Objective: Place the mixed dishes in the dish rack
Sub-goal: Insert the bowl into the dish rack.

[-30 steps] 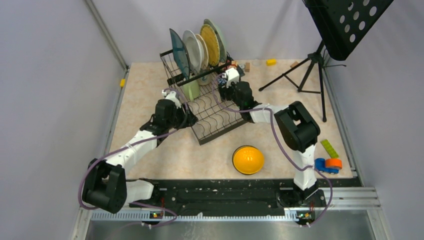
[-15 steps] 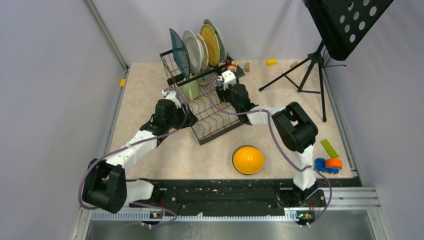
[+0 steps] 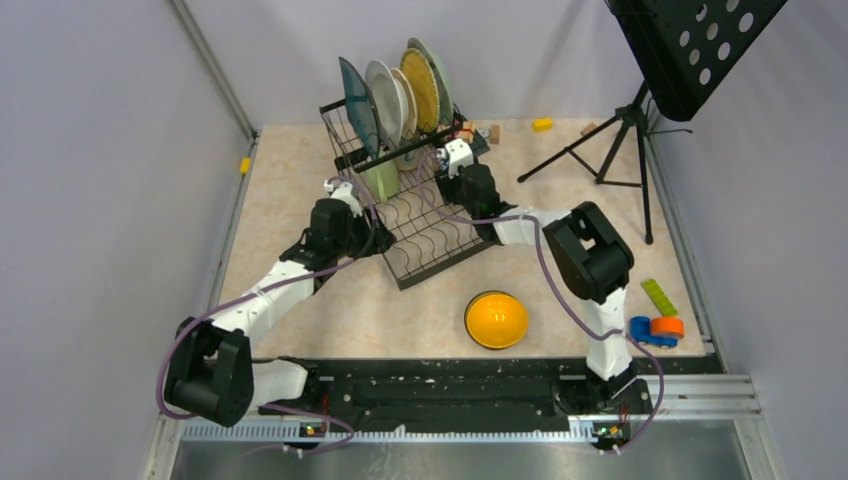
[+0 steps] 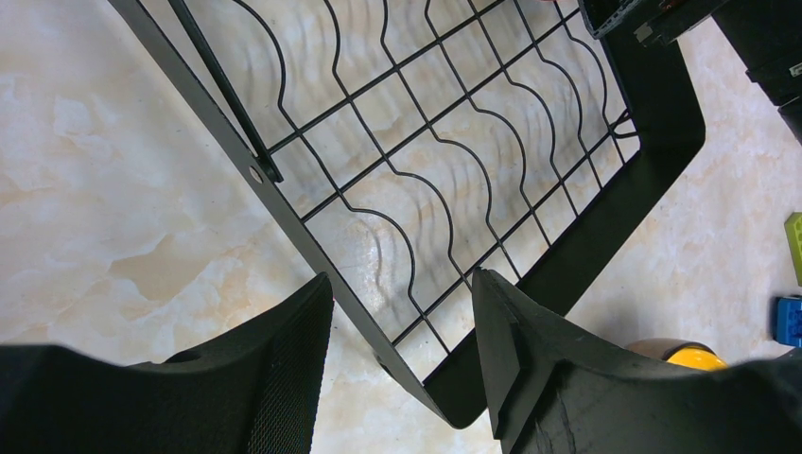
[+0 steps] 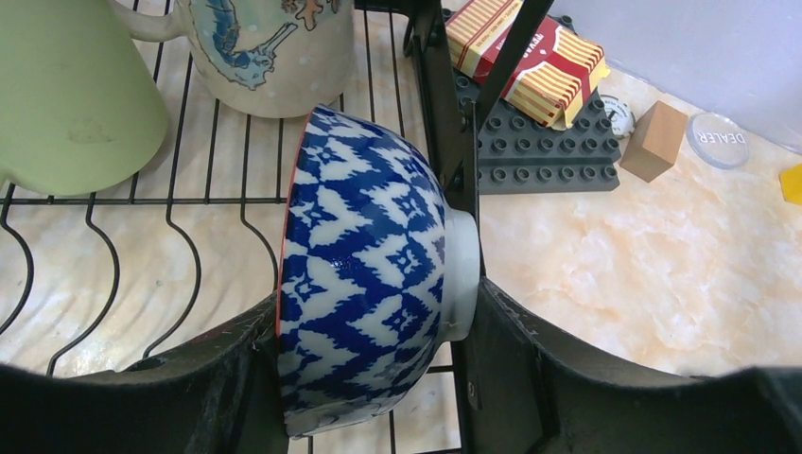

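The dish rack stands mid-table with several plates upright in its raised back section. My right gripper is shut on a blue-and-white patterned bowl with a red rim. It holds the bowl on its side over the rack's wires, one finger on the rim and one on the foot. A light-green mug and a cream mug sit in the rack behind it. My left gripper is open, straddling the tray's edge without touching it. A yellow-orange bowl stands upright near the front.
A black music stand on a tripod stands at the back right. Toy blocks lie behind the rack, beside a dark studded plate and a striped box. A blue toy car and a green block sit front right.
My right gripper has shifted slightly left over the rack with the bowl and its jaws have tightened on it. The left arm has not moved.
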`<state>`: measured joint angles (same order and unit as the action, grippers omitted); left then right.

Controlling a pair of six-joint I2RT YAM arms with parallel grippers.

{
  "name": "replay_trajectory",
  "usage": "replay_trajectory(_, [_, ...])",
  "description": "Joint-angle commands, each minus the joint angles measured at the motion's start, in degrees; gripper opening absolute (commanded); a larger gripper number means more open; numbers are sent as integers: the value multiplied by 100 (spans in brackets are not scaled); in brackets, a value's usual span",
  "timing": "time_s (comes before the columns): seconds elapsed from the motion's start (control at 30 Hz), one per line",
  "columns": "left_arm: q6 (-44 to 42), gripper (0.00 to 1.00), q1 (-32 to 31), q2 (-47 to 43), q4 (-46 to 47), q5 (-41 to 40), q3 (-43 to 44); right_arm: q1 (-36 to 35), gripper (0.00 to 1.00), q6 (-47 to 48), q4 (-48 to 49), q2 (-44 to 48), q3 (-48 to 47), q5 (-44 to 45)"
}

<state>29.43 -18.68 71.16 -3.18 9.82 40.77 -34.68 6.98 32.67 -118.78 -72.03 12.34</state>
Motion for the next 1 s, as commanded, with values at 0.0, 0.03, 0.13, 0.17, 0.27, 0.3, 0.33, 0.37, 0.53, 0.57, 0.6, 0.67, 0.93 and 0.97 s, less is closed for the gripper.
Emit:
replay_trajectory(0.0, [-87,60,22,21,103,90,68,82,50,-158,-159,-54,-382,-175])
replay_trajectory(0.03, [-87,60,22,21,101,90,64,90,53,-176,-205,-43,-405,-187])
replay_trajectory(0.13, [-80,60,22,34,105,97,44,100,66,-196,-284,51,-405,-223])
replay_trajectory(0.17, [-71,60,22,36,99,96,34,101,68,-209,-338,93,-429,-237])
replay_trajectory(0.27, [-45,60,26,57,122,131,19,110,76,-337,-560,210,-534,-260])
replay_trajectory(0.3, [-43,60,23,64,124,142,24,110,77,-380,-623,251,-566,-240])
replay_trajectory(0.33, [-43,60,22,61,128,142,31,111,78,-416,-633,290,-568,-219])
replay_trajectory(0.37, [-43,60,22,59,128,138,36,118,78,-437,-615,323,-554,-196])
replay_trajectory(0.53, [-60,60,22,50,109,134,67,119,79,-529,-619,542,-467,-13])
replay_trajectory(0.57, [-60,60,22,41,110,128,63,119,79,-576,-630,593,-429,39])
replay_trajectory(0.6, [-68,60,22,27,123,121,49,123,79,-614,-615,642,-374,72])
replay_trajectory(0.67, [-69,60,22,21,131,107,32,119,80,-653,-529,782,-244,120])
replay_trajectory(0.93, [-60,59,22,55,96,61,21,128,81,-843,-502,1058,54,220])
replay_trajectory(0.97, [-72,58,22,45,75,41,29,129,81,-873,-484,1104,110,225])
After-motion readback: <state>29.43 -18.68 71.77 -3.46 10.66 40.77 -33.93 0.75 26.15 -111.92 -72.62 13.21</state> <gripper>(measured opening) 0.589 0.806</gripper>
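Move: The blue-and-white bowl is still in the right hand's fingers, its middle about 1 cm ahead of and 1 cm below the hand point, on edge in its place at the rack's right rail. The dragon mug stands some 6 cm ahead and 8 cm left, the green mug roughly level and 13 cm left, both about 2 cm lower; the snack box lies 11 cm ahead, 4 cm right and 6 cm lower. From the left hand, the bowl is about 14 cm ahead, 12 cm right and 4 cm below. The right fingers let go of the bowl, opening on either side of its rim and foot while the hand hardly shifts. Once they have spread clear, the hand climbs, slowly and then faster, about 4.5 cm straight up and away from the bowl with only a slight roll of the wrist, fingers staying open. ##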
